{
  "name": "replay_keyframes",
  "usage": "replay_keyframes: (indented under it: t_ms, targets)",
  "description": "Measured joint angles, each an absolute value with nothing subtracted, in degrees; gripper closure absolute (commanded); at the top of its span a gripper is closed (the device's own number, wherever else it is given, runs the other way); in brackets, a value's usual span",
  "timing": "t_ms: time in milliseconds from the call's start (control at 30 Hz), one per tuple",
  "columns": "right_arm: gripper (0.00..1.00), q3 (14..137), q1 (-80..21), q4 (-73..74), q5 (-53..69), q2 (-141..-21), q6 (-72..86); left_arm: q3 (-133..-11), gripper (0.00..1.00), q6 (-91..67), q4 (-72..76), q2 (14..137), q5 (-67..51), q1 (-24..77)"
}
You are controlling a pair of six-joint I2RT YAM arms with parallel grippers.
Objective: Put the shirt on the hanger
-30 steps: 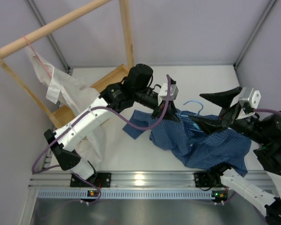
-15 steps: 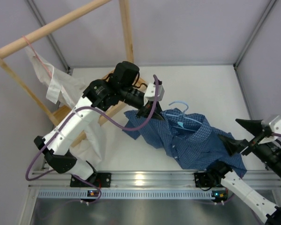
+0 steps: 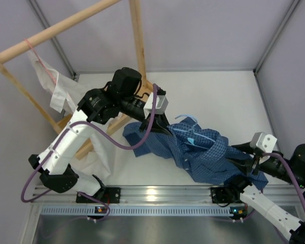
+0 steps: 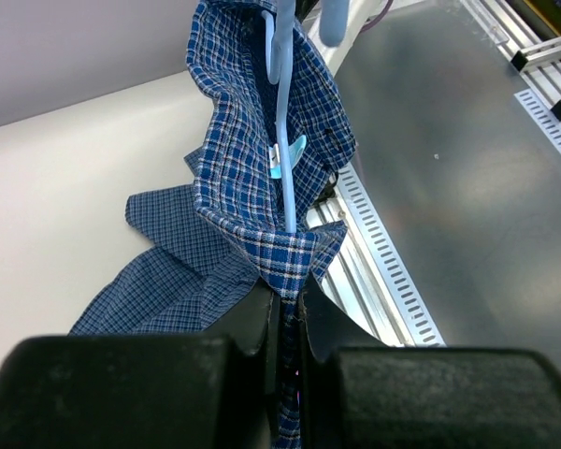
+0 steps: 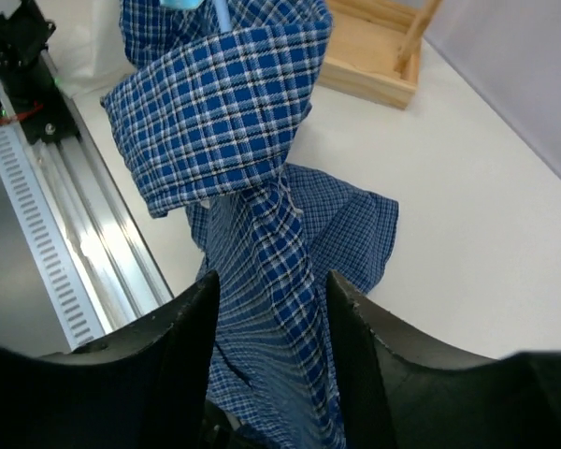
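Note:
The blue checked shirt [image 3: 206,152] hangs bunched between my two arms above the table. My left gripper [image 3: 156,123] is shut on its collar [image 4: 288,257], lifting it. The light-blue hanger [image 3: 189,131] lies inside the neck opening, and its wire [image 4: 282,140] runs down to the pinched collar. My right gripper [image 3: 237,157] is low at the shirt's right end. Its fingers [image 5: 192,323] stand apart on either side of a stretched fold of the shirt [image 5: 276,243], not pressed on it. The hanger's hook [image 3: 185,118] pokes out above the cloth.
A wooden rack with a rod [image 3: 61,28] and a box-like base [image 3: 117,89] stands at the back left. A white garment [image 3: 66,94] hangs there on a pinkish-red hanger. An aluminium rail [image 3: 152,193] runs along the near edge, just below the shirt.
My left gripper has pulled the collar and hanger to the left. My right gripper dropped from above the shirt, swung right, then came in around the shirt's right end with narrower jaws.

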State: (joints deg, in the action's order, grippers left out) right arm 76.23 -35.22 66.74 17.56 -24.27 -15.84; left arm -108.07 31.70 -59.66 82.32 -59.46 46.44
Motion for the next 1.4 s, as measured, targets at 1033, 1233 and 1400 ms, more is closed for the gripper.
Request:
replay_keyframes:
  t_ms: [1033,1233,1400]
  targets:
    - [1.0,80.8,-42.3,63.7,3.4,-31.4,-12.4,-107.6,0.02,13.8,-45.4,80.7,-29.6,45.6]
    - [1.0,76.8,-42.3,55.2,-2.2,-32.9,-10.5,-109.6,0.02,-0.4,-42.8,76.4,-2.4,45.4]
    - [1.0,77.1,-42.3,45.2,-3.8,-39.3,-10.2,-96.1,0.02,-8.4,-40.4,61.1,3.6,45.3]
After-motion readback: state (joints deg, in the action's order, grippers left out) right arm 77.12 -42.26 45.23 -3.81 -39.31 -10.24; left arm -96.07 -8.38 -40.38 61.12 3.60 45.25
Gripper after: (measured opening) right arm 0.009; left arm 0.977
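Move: The shirt's right shoulder, hanger end inside, lies between the open right fingers, its grip spot about 3 cm to their left, 1 cm ahead and 1 cm lower. The hanger's middle is some 12 cm left, 6 cm ahead and 4 cm above the right hand; the blue tag sits roughly 13 cm left, 4 cm ahead and 2 cm above it. From the left hand, still pinching the other shoulder, the right shoulder lies about 19 cm right, 6 cm back and 5 cm lower. Right hand reaches 3 cm left, pinches the shirt, then carries it forward-up; left releases, swinging some 15 cm forward-left. ##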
